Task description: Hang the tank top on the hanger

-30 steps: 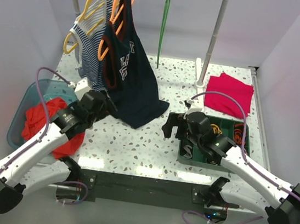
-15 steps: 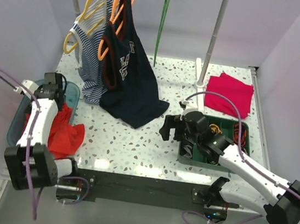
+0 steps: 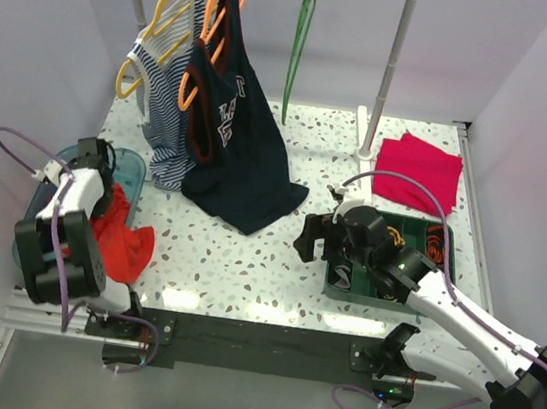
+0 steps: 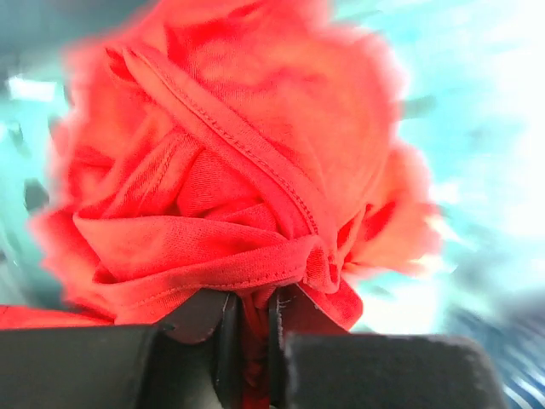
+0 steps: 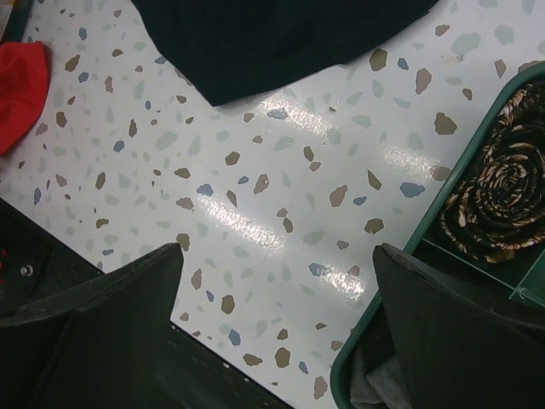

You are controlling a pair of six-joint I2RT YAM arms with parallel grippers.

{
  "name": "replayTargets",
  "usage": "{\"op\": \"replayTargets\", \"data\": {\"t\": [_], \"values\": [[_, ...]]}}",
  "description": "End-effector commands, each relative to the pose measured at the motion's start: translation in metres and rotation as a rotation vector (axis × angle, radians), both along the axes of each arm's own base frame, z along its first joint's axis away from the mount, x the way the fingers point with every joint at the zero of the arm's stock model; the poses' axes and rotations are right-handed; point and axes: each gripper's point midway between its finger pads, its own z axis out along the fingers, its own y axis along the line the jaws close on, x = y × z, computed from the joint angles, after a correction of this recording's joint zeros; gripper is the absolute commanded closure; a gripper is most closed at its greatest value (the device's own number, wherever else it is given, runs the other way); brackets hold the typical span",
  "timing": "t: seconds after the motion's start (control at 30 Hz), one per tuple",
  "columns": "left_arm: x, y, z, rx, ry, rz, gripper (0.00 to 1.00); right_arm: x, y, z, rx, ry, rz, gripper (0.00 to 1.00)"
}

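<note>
The red-orange tank top [image 3: 125, 247] lies crumpled in and over the teal bin [image 3: 29, 223] at the table's left edge. My left gripper [image 3: 101, 208] reaches down into it. In the left wrist view the tank top [image 4: 230, 162] fills the frame, and a fold of it is pinched between the nearly closed jaws of the left gripper [image 4: 254, 313]. The thin green hanger [image 3: 292, 66] hangs bare from the rail at the back. My right gripper [image 3: 309, 238] hovers open over the speckled table near the middle, and nothing sits between the fingers of the right gripper [image 5: 279, 256].
A navy tank top [image 3: 235, 149] and a striped top [image 3: 167, 95] hang on orange hangers [image 3: 214, 13] and a yellow hanger [image 3: 162, 18] at the back left. A magenta cloth [image 3: 417, 173] lies back right. A green tray [image 3: 382, 298] sits under the right arm.
My left arm has swung back from the table's middle to the bin, and its gripper has closed on the red tank top. The right arm has barely moved.
</note>
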Motion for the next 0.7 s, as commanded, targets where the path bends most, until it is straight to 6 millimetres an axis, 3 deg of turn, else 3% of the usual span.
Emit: {"op": "replayTargets", "data": {"t": [0.0, 0.03, 0.07, 0.1, 0.13, 0.2, 0.23, 0.3, 0.33, 0.37, 0.43, 0.57, 0.67], "values": [[0.037, 0.013, 0.171, 0.242, -0.399, -0.177, 1.0, 0.002, 0.001, 0.019, 0.026, -0.035, -0.004, 0.01], [0.028, 0.005, 0.214, 0.309, -0.499, -0.243, 1.0, 0.002, 0.0, 0.021, 0.02, -0.035, -0.007, 0.01], [0.024, -0.001, 0.24, 0.344, -0.574, -0.273, 1.0, 0.003, 0.0, 0.029, 0.025, -0.048, -0.003, 0.01], [0.024, -0.008, 0.279, 0.401, -0.696, -0.318, 1.0, 0.003, 0.0, 0.032, 0.025, -0.055, -0.003, 0.01], [0.014, -0.033, 0.317, 0.443, -0.823, -0.449, 1.0, 0.004, -0.002, 0.034, 0.019, -0.06, -0.009, 0.01], [0.005, -0.062, 0.375, 0.51, -1.002, -0.584, 1.0, 0.005, -0.002, 0.043, 0.027, -0.075, -0.009, 0.01], [0.002, -0.095, 0.395, 0.498, -1.081, -0.759, 1.0, 0.005, -0.003, 0.045, 0.026, -0.078, -0.011, 0.01], [-0.006, -0.129, 0.429, 0.505, -1.201, -0.927, 1.0, 0.005, -0.003, 0.053, 0.038, -0.095, -0.013, 0.01], [-0.012, -0.158, 0.437, 0.467, -1.25, -1.089, 1.0, 0.007, -0.003, 0.055, 0.044, -0.101, -0.016, 0.02], [-0.02, -0.175, 0.452, 0.483, -1.312, -1.176, 1.0, 0.008, -0.001, 0.06, 0.052, -0.11, -0.014, 0.02], [-0.042, -0.208, 0.464, 0.45, -1.384, -1.34, 1.0, 0.009, 0.001, 0.064, 0.06, -0.114, -0.012, 0.01], [-0.087, -0.25, 0.487, 0.469, -1.491, -1.567, 1.0, 0.013, 0.003, 0.077, 0.072, -0.138, -0.019, 0.01], [-0.099, -0.269, 0.479, 0.37, -1.558, -1.666, 1.0, 0.015, 0.001, 0.084, 0.074, -0.151, -0.029, 0.01]]}}
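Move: The left hand, low over the blue basin, already holds the red tank top; the green hanger on the rack is roughly 25 cm ahead, 45 cm right and 45 cm above it. From this hand, the hanging striped top is about 18 cm ahead, 22 cm right, the navy top some 16 cm ahead, 36 cm right, both about 20 cm higher. From the right hand, the hanger is about 28 cm ahead, 10 cm left, 38 cm up. Left whips the still-pinched tank top about 45 cm up from the basin, then right, fingers levelling; right hand rises. ##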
